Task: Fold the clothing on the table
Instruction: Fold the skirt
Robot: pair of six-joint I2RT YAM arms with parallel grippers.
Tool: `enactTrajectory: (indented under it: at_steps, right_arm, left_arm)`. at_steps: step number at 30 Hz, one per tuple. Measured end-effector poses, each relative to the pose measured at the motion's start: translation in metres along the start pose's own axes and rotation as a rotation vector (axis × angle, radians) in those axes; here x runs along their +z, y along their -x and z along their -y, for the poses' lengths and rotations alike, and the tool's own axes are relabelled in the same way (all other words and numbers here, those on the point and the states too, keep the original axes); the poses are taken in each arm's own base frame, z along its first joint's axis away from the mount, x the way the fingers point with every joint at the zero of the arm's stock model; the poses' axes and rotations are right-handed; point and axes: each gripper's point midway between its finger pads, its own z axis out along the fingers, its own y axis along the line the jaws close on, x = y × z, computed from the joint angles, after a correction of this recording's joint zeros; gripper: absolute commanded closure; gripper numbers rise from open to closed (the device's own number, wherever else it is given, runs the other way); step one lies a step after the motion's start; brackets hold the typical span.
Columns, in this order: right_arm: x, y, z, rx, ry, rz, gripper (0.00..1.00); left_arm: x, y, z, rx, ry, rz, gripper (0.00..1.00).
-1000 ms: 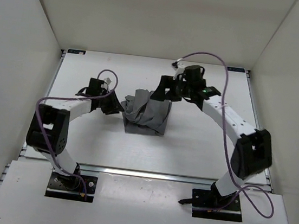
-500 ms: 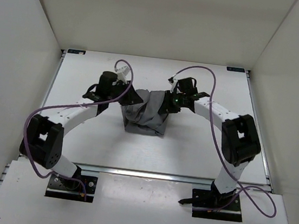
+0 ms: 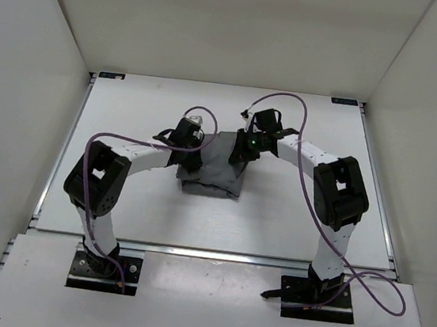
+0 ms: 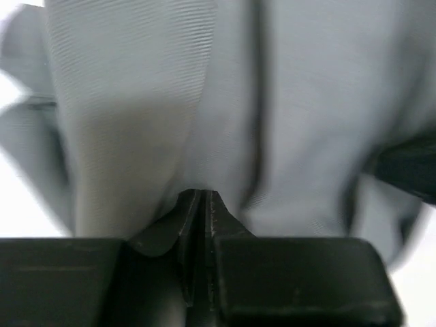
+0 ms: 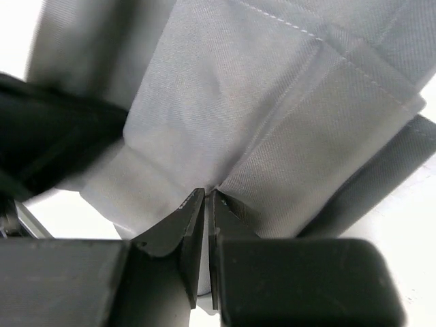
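The clothing [image 3: 217,175], a grey pleated skirt, lies bunched in a partly folded heap at the middle of the table [image 3: 118,199]. My left gripper [image 3: 203,142] is at the heap's upper left and my right gripper [image 3: 237,151] at its upper right. In the left wrist view the left gripper [image 4: 202,194] is nearly shut, with the clothing [image 4: 306,102] gathered at its tips. Seen from the right wrist, the right gripper [image 5: 206,193] is shut on a fold of the clothing [image 5: 225,102], and a strip of fabric shows between its fingers.
A metal rail [image 3: 207,252] runs along the table's near edge, in front of the arm bases. White walls [image 3: 18,107] close in the left, right and far sides. Purple cables [image 3: 290,100] loop over both arms. The two grippers are close together over the heap.
Both arms have swung inward onto the top of the heap. Both grippers have closed or nearly closed from open onto the fabric, and the cloth now lies fairly smooth between them.
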Motion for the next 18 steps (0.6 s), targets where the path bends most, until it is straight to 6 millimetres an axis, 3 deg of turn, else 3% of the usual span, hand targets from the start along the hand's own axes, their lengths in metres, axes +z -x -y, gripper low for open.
enactTrajectory:
  at_steps: [8, 9, 10, 12, 13, 15, 18]
  right_arm:
    - [0.0, -0.006, 0.006, 0.001, 0.002, -0.015, 0.94]
    - [0.0, -0.007, 0.006, 0.003, 0.001, -0.018, 0.91]
    - [-0.001, -0.007, 0.005, 0.004, 0.004, -0.02, 0.88]
    - [-0.002, -0.007, 0.003, 0.005, 0.011, -0.025, 0.74]
    - [-0.003, -0.006, 0.001, 0.004, 0.015, -0.024, 0.65]
    - [-0.009, -0.001, -0.005, -0.008, 0.016, -0.01, 0.6]
    - [-0.028, 0.014, -0.018, -0.037, 0.019, 0.046, 0.65]
  left_arm:
    - [-0.013, 0.029, -0.057, -0.024, 0.145, 0.06, 0.63]
    - [-0.016, 0.033, -0.063, -0.033, 0.152, 0.064, 0.59]
    - [-0.019, 0.037, -0.068, -0.044, 0.154, 0.07, 0.5]
    - [-0.03, 0.045, -0.076, -0.053, 0.159, 0.082, 0.4]
    - [-0.036, 0.049, -0.077, -0.056, 0.155, 0.088, 0.35]
    - [-0.05, 0.054, -0.072, -0.047, 0.135, 0.1, 0.33]
    - [-0.068, 0.059, -0.046, -0.001, 0.067, 0.12, 0.35]
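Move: The left hand is low over the left part of the folded skirt, with the skirt's left edge about 5 cm to its left and 1 cm ahead. The near hem lies roughly 9 cm back and 6 cm to its right. The right hand's closed fingertips are on the right part, the skirt's middle some 6 cm to their left and level with them; the right edge is about 4 cm to their right and 1 cm back. The cloth is some 1 cm below both hand points. Leftward and low, the left hand sweeps about 9 cm over the skirt to its left edge, drifting slightly forward, then rises some 6 cm while its fingers open. The right hand stays with its closed fingertips resting on the right part against that sweep, then opens partway and lifts straight up about 4 cm, coming free. ##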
